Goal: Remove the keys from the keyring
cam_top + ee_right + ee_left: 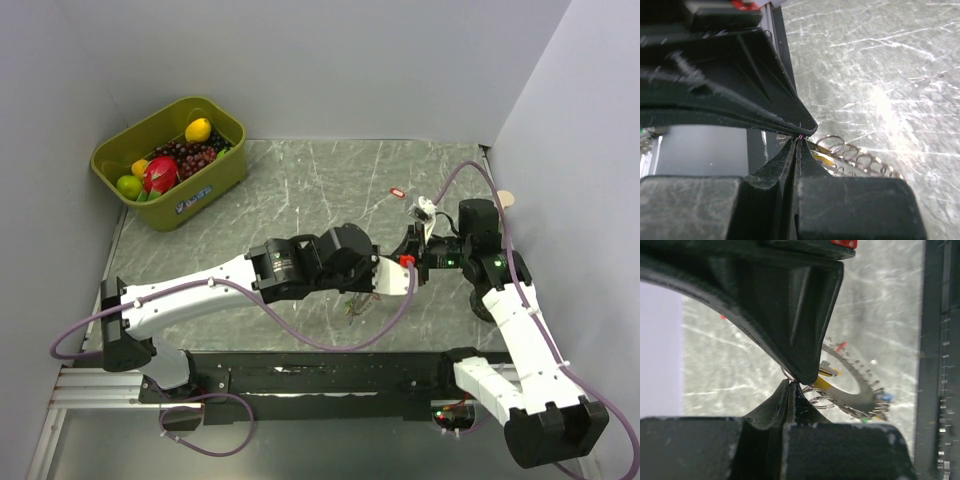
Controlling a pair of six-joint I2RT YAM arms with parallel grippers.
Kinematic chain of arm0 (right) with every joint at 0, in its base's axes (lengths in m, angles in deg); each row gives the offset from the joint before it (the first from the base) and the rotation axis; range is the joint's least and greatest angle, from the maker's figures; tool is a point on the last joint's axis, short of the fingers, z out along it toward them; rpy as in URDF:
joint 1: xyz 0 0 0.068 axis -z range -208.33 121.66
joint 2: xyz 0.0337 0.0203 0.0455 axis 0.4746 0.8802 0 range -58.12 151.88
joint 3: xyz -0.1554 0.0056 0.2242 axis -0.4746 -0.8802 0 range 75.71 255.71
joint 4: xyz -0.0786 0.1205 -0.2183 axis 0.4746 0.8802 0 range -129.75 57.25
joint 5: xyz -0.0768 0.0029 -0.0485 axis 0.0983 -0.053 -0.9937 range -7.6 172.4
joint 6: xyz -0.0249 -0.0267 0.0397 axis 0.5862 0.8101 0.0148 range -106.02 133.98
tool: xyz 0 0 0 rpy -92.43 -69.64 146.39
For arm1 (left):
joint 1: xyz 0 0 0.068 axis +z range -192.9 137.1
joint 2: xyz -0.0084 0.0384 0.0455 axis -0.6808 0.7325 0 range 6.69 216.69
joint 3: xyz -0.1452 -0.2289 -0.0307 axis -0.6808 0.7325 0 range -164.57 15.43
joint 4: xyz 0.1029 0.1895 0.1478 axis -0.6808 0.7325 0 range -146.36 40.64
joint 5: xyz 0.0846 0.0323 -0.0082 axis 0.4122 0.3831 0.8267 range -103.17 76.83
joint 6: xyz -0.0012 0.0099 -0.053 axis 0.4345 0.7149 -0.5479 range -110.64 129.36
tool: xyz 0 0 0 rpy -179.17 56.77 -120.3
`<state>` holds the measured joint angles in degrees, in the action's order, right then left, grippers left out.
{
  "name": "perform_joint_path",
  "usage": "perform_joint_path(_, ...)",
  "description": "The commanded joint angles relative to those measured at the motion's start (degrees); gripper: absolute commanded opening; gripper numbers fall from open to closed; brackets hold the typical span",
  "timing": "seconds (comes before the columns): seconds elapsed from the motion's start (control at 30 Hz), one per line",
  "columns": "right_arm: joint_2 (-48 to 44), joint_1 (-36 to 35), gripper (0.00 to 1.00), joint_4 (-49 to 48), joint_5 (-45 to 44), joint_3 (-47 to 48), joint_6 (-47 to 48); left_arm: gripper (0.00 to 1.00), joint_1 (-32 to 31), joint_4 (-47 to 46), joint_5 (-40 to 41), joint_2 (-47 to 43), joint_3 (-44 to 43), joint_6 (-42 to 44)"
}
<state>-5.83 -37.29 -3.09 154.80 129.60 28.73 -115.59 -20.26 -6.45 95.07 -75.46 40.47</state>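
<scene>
The keyring point(850, 402), a loop of silvery metal strung with small wire rings, hangs between the two gripper tips above the table. It also shows in the right wrist view point(860, 160) and faintly in the top view point(355, 305). Yellow point(827, 374), red point(841, 346), blue point(885, 397) and green keys hang on it. My left gripper point(792, 383) is shut on a wire ring of the keyring. My right gripper point(799, 139) is shut tip to tip against it, pinching a thin pink-red sliver that looks like a key edge-on. One red key point(398, 192) lies loose on the table.
A green bin point(170, 160) of fruit stands at the back left. Both arms meet over the middle of the marble table point(300, 190), near its front edge. The black base rail point(320, 375) runs along the front. Walls close in on the left, back and right.
</scene>
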Motion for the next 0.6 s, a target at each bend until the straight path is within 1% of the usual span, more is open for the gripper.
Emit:
perform_joint_path(0.0,-2.8,-0.4,0.10,-0.5,6.1,3.9,4.0,0.01,4.4,-2.1,-12.0,0.2,-1.8,-6.8)
perform_joint_path(0.03,-2.8,-0.3,0.13,-0.1,6.1,4.1,4.4,0.01,5.1,-2.2,-14.9,-0.2,-2.4,-7.4)
perform_joint_path(0.1,-2.9,-0.4,0.18,1.0,5.6,4.8,5.8,0.01,6.6,-2.2,-17.3,-0.6,-2.5,-9.3)
perform_joint_path(0.17,-2.8,-0.4,0.21,1.7,5.1,5.3,7.2,0.01,7.2,-2.5,-19.8,-0.9,-2.6,-10.6)
perform_joint_path(0.2,-2.8,-0.3,0.25,2.4,5.1,5.5,7.7,0.01,7.7,-2.6,-20.3,-1.0,-2.5,-10.9)
perform_joint_path(0.37,-2.7,-0.3,0.31,3.8,4.9,6.7,8.7,0.01,8.4,-3.8,-22.0,-1.4,-1.2,-12.0)
perform_joint_path(0.4,-2.6,-0.3,0.34,5.0,4.6,7.0,9.2,0.01,8.5,-3.9,-22.1,-1.4,-1.0,-12.1)
perform_joint_path(0.47,-2.7,-0.4,0.38,6.7,4.3,8.5,11.3,0.01,9.0,-4.2,-22.9,-1.5,-0.8,-12.7)
perform_joint_path(0.5,-2.8,-0.2,0.42,7.8,3.6,8.9,12.1,0.01,9.1,-4.3,-23.2,-1.5,-0.9,-12.8)
perform_joint_path(0.57,-3.2,-0.1,0.44,9.9,2.7,9.7,14.3,0.01,9.8,-4.5,-23.9,-1.6,-0.9,-13.5)
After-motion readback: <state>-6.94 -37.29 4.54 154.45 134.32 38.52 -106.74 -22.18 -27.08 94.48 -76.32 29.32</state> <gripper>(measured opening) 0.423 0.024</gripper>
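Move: Both hands' fingertips meet at the upper end of the keyring, whose middle hangs roughly 5 cm below either hand, about 3 cm back and 1 cm left. Its blue key hangs at the lower end, some 4 cm back, 2 cm left and 8 cm below. Counted from the left hand, a loose red key lies on the table about 25 cm ahead, 9 cm right and 26 cm below. The left hand keeps its shut fingertips on the small wire loops at the keyring's upper end and swings its wrist some 20 degrees around them, the fingers tipping steeper downward, and then lifts a little over 1 cm. Meanwhile the right hand opens its fingers from nearly shut to not quite half wide, parting them around those loops and giving up its pinch, as it rises about 1.5 cm beside the left fingertips, tips up by under 10 degrees and eases slightly back towards the base. ##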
